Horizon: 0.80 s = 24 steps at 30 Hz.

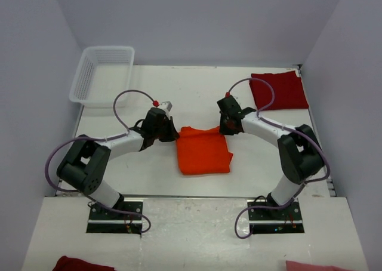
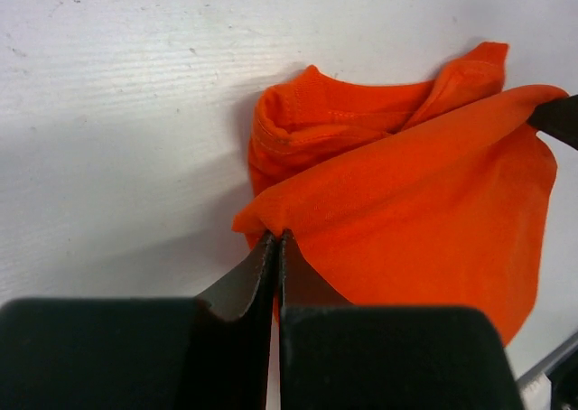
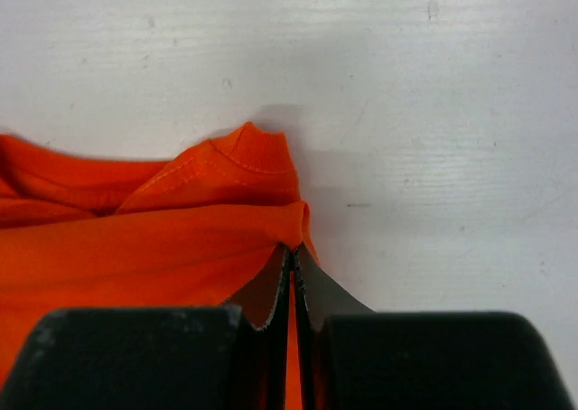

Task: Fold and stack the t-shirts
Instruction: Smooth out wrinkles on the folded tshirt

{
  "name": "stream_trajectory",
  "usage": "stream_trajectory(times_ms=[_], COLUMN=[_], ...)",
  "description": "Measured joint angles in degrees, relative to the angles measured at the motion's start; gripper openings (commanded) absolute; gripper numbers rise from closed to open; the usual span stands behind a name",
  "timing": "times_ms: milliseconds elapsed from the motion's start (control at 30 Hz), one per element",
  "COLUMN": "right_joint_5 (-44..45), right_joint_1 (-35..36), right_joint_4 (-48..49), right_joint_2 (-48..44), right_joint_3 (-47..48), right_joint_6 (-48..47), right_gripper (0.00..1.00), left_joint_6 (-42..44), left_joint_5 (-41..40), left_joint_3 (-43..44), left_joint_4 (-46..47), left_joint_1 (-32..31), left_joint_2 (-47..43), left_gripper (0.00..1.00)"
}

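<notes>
A bright orange t-shirt lies partly folded in the middle of the table. My left gripper is shut on its far left corner, and the pinched cloth stretches off to the right. At the far right corner my right gripper is shut on the cloth, which bunches up just beyond the fingertips. A dark red t-shirt lies folded at the back right. The left gripper and right gripper each hold only a thin edge.
A white lattice basket stands at the back left. Walls close in the table on three sides. A dark red cloth and a pink cloth lie at the near edge, below the arm bases.
</notes>
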Motion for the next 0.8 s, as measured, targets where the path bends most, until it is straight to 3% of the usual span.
stream_trajectory(times_ms=[100,167,200,233,333,400,600,700,800], right_joint_5=[1.68,3.76,4.52,5.38,7.65,9.09,12.31,12.85,12.37], right_joint_1=[0.00,0.00,0.00,-0.04,-0.28,-0.46,-0.52,-0.52,-0.52], right_joint_4=[-0.66,-1.57,-1.99,-2.47,-4.04,-4.39,-5.97,-7.48,-7.63], right_joint_2=[4.44,8.02,9.07,9.94,11.93,12.02,10.34,6.84,0.79], right_joint_3=[2.71,5.22,6.10,7.04,9.99,10.84,11.58,11.37,9.79], right_joint_6=[0.42,0.83,0.87,0.96,1.14,0.87,-0.85,-1.62,-2.08], right_gripper=[0.00,0.00,0.04,0.18,0.37,0.44,0.51,0.57,0.59], left_joint_6=[0.70,1.75,2.23,2.91,4.83,5.75,6.99,6.45,5.42], left_joint_5=[-1.03,-1.86,-2.49,-3.13,-5.20,-6.34,-7.67,-6.40,-2.62], left_joint_3=[1.99,3.19,3.78,4.24,5.97,6.19,4.74,3.02,0.63], left_joint_4=[0.83,1.42,1.68,1.86,2.19,2.32,2.05,2.21,2.78], left_joint_1=[0.00,0.00,0.00,0.00,0.04,0.04,0.04,0.04,-0.17], left_joint_2=[3.85,5.09,5.35,5.38,5.20,4.17,-5.42,-11.34,-15.19], left_gripper=[0.08,0.20,0.26,0.35,0.45,0.46,0.49,0.49,0.42])
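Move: Pinched by both hands is the far edge of the folded orange t-shirt. Its middle lies about 6 cm back and 10 cm to the right of the left hand, and about 7 cm back and 7 cm to the left of the right hand, some 3 cm below both. The dark red folded shirt lies about 17 cm ahead and 22 cm to the right of the right hand. The white basket is about 24 cm ahead and 28 cm to the left of the left hand. Drawing the far edge of the orange t-shirt forward about 4 cm and down to the table, both hands open and let go of its corners, the left first and the right slightly later and lower, drifting right. The left hand then climbs steeply, some 12 cm, tipping its fingers up about 20 degrees and easing back; the right rises clear more slowly. ##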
